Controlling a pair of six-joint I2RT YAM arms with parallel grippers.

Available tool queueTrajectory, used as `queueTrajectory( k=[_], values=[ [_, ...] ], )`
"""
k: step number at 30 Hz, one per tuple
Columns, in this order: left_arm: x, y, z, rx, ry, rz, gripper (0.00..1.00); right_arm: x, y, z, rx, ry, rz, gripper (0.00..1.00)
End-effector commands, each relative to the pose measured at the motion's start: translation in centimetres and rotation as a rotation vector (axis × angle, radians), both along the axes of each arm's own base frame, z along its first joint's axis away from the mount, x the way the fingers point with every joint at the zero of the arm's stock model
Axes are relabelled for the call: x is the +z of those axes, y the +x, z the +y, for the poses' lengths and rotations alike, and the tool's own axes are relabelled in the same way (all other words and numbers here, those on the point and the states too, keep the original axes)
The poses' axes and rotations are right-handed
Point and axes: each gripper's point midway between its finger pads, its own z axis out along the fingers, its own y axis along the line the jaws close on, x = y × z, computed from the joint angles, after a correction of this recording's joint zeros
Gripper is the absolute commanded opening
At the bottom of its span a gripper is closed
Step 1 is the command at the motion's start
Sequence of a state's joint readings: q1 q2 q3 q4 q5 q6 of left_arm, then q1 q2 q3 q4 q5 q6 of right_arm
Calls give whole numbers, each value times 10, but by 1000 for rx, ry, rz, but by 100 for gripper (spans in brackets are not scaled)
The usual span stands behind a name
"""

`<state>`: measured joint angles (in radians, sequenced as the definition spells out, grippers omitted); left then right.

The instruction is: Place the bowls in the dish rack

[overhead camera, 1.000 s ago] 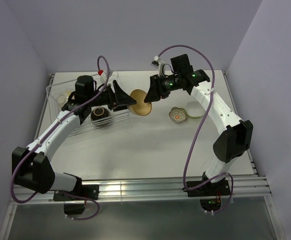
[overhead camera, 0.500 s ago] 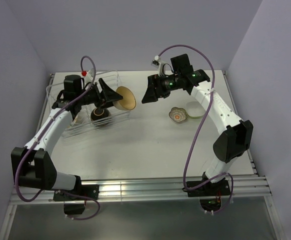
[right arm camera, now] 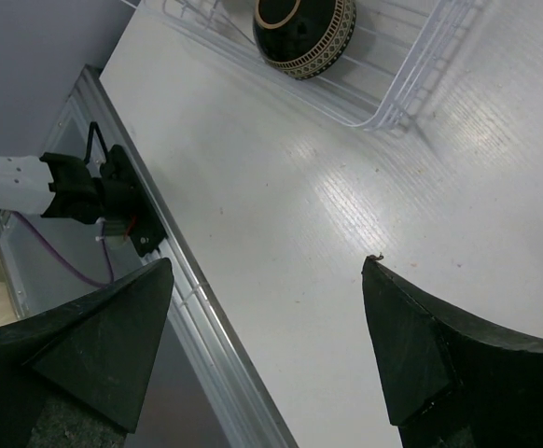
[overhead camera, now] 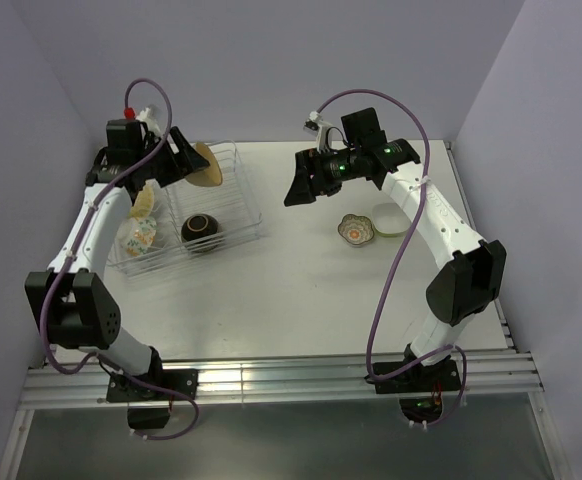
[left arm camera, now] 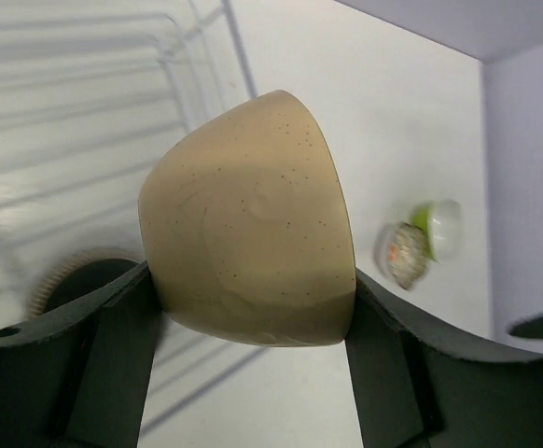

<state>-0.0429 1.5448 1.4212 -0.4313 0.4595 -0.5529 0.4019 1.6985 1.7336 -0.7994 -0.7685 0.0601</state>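
My left gripper (overhead camera: pixel 189 163) is shut on the tan-orange bowl (overhead camera: pixel 205 166), which hangs tilted over the back of the dish rack (overhead camera: pixel 255 214). In the left wrist view the tan-orange bowl (left arm camera: pixel 253 224) fills the space between both fingers (left arm camera: pixel 113 336). A dark brown bowl (overhead camera: pixel 202 229) lies in the rack, beside a white flowered bowl (overhead camera: pixel 137 238) in the left part. The scalloped patterned bowl (overhead camera: pixel 355 229) and the lime-green bowl (overhead camera: pixel 390 218) sit on the table at the right. My right gripper (overhead camera: pixel 296 188) hovers open and empty above mid-table.
The right wrist view looks between the open right gripper (right arm camera: pixel 267 271) at bare table, with the dark brown bowl (right arm camera: pixel 304 23) in the dish rack (right arm camera: pixel 411 84) beyond. The left arm's base (right arm camera: pixel 94 191) stands at the table's near rail. Walls close in at the back and sides.
The right gripper let go of the tan-orange bowl and opened wide. The left arm carried the bowl left and back, from mid-table to above the rack.
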Motion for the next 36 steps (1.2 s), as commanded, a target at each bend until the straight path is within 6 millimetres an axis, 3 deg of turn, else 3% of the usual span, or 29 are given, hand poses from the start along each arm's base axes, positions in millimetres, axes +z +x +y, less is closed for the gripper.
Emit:
queueTrajectory(
  k=[1,8,9,11,24,36],
  values=[
    [16,26,35,102,213,-105,0,15,1,1,6,11,-60,89],
    [6,53,70,209,408,-91,0,9,0,1,7,1,-50,89],
    [-3,56,73,209,428,-61,0,8,0,0,9,-1,-48,89],
    [2,62,79,224,473,-68,0,6,0,0,9,-9,-46,89],
    [-34,79,70,213,769,9,0,-4,0,-5,2,-36,-43,89],
    [-51,92,63,177,952,19,0,-11,0,-10,-9,-47,-32,89]
  ],
)
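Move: The left hand holds the tan bowl above the dish rack; the free wire floor it is being taken to lies about 8 cm ahead, 6 cm to its left and some 21 cm below. The black bowl in the rack sits roughly 6 cm back and 3 cm left of the hand, the yellow-dotted bowl 3 cm ahead and 20 cm left, and the floral bowl 8 cm back and 19 cm left, all some 20 cm below. From the empty right hand that free spot is about 17 cm ahead, 29 cm left and 21 cm down. Keeping its pinch on the tan bowl, the left hand first swings forward and to its left over the rack, then sinks more and more, easing slightly back to the right, to finish about 9 cm lower, 7 cm farther out and 6 cm farther left, above the free wires beyond the black bowl. All the while the wrist rolls some 50 degrees, its left side rising, so that the fingers, which slanted out to the right, end up pointing forward and down with the bowl between them. ##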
